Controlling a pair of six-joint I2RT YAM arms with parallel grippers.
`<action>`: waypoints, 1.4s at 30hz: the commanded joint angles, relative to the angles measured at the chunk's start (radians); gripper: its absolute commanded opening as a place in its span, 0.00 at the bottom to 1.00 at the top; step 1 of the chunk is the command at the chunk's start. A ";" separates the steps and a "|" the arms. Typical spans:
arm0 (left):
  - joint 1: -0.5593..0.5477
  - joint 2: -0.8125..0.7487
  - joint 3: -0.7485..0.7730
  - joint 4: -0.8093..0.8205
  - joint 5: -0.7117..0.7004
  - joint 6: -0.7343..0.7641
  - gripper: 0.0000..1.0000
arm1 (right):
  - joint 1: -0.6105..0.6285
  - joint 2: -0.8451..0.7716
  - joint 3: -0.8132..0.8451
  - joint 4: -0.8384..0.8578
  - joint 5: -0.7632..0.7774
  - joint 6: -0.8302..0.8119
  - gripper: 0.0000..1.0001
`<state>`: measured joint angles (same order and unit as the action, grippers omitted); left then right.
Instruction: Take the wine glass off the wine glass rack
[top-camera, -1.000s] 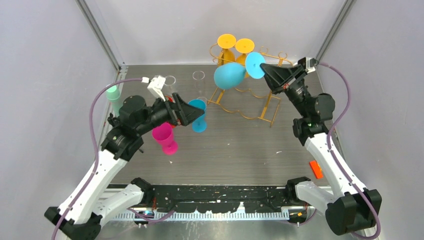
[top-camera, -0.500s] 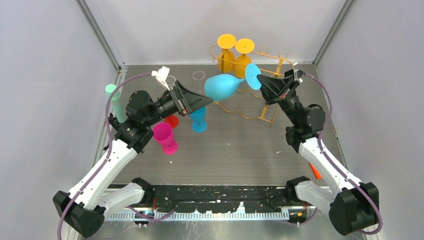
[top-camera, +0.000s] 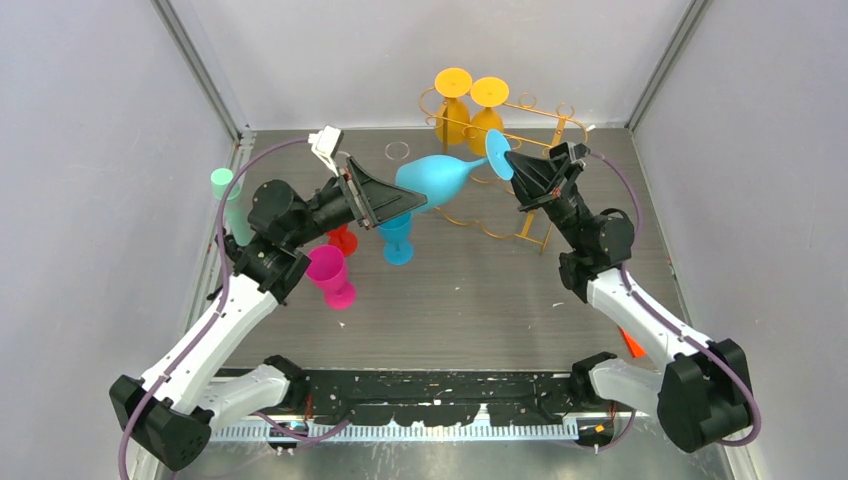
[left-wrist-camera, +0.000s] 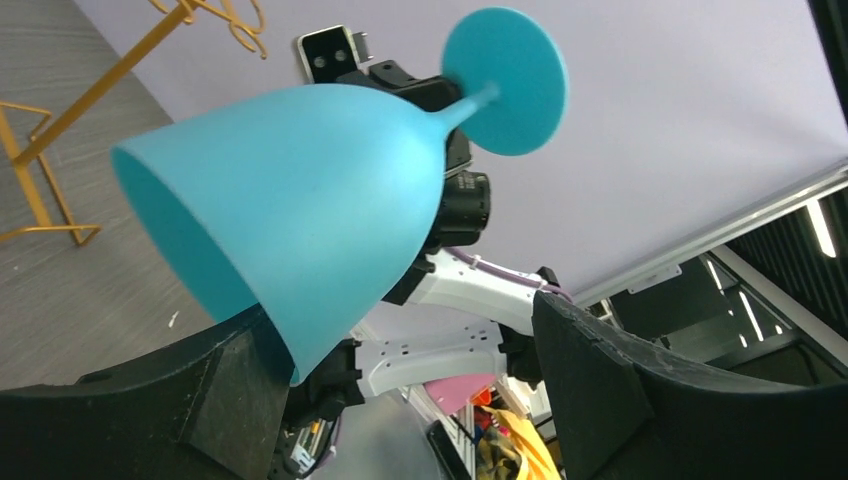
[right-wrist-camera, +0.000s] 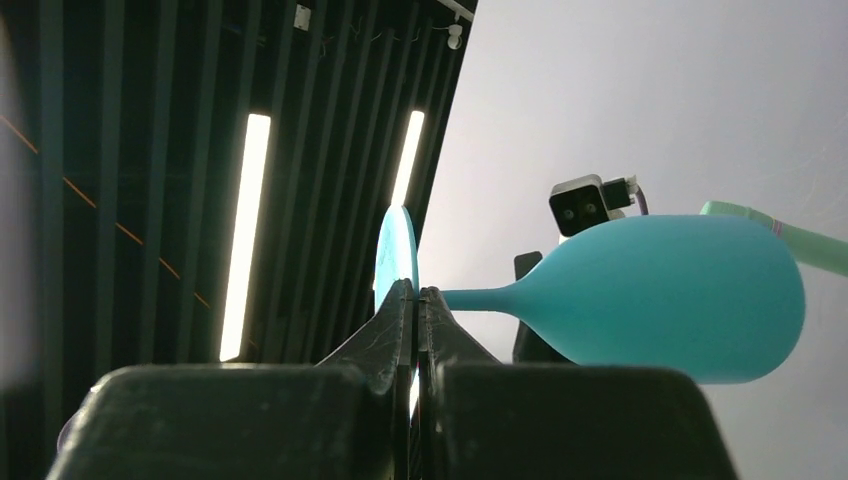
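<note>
The light blue wine glass lies level in the air in front of the gold wire wine glass rack, off its rail. My right gripper is shut on the edge of the glass's round foot, its fingertips pressed flat on the disc. My left gripper is open at the bowl's mouth. In the left wrist view the bowl hangs between the spread fingers, its rim close by the left one. Two orange glasses hang upside down on the rack's top rail.
On the table by the left arm stand a smaller blue glass, a pink glass, a red one, a green one and two clear glasses. A small orange piece lies near the right edge.
My right gripper has carried the blue glass left and forward from the rack, tipping it level. My left arm has risen and swung right, bringing its open fingers to the bowl's mouth.
</note>
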<state>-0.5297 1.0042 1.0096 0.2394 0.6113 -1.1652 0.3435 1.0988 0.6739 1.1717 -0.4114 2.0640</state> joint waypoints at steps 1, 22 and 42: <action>0.004 -0.001 0.045 0.167 0.096 -0.089 0.83 | 0.016 0.041 -0.015 0.122 0.067 0.058 0.00; 0.004 -0.009 0.069 0.167 0.155 -0.053 0.24 | 0.080 0.165 -0.050 0.198 0.123 0.107 0.00; 0.004 -0.072 0.334 -0.985 -0.125 0.758 0.00 | 0.079 0.034 -0.186 -0.108 0.201 -0.174 0.79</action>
<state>-0.5236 0.9375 1.2388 -0.3103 0.5926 -0.7334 0.4240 1.2266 0.5056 1.2312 -0.2474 2.0224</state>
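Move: The blue wine glass, held near its foot by the right hand, lies with its middle about 5 cm ahead of the open left hand and 6 cm to its right, at the same height; its rim is nearest that hand. From the left hand, the standing blue glass is some 12 cm ahead, 5 cm left, and the pink glass 2 cm ahead, 16 cm left, both about 33 cm lower. From the right hand, the held glass's middle is 9 cm left, level fore-and-aft, 4 cm below; the rack is 17 cm ahead, 1 cm right, 30 cm below. The left fingers close on the blue glass's rim, one inside the bowl and one outside, as the hand eases 2 cm up and back; the right hand, still gripping, drifts down, forward and left. The right fingers then open off the stem and sink, some 8 cm down and 4 cm forward overall, while the left hand draws 2 cm left and dips, its fingers tipping down about 20 degrees. ##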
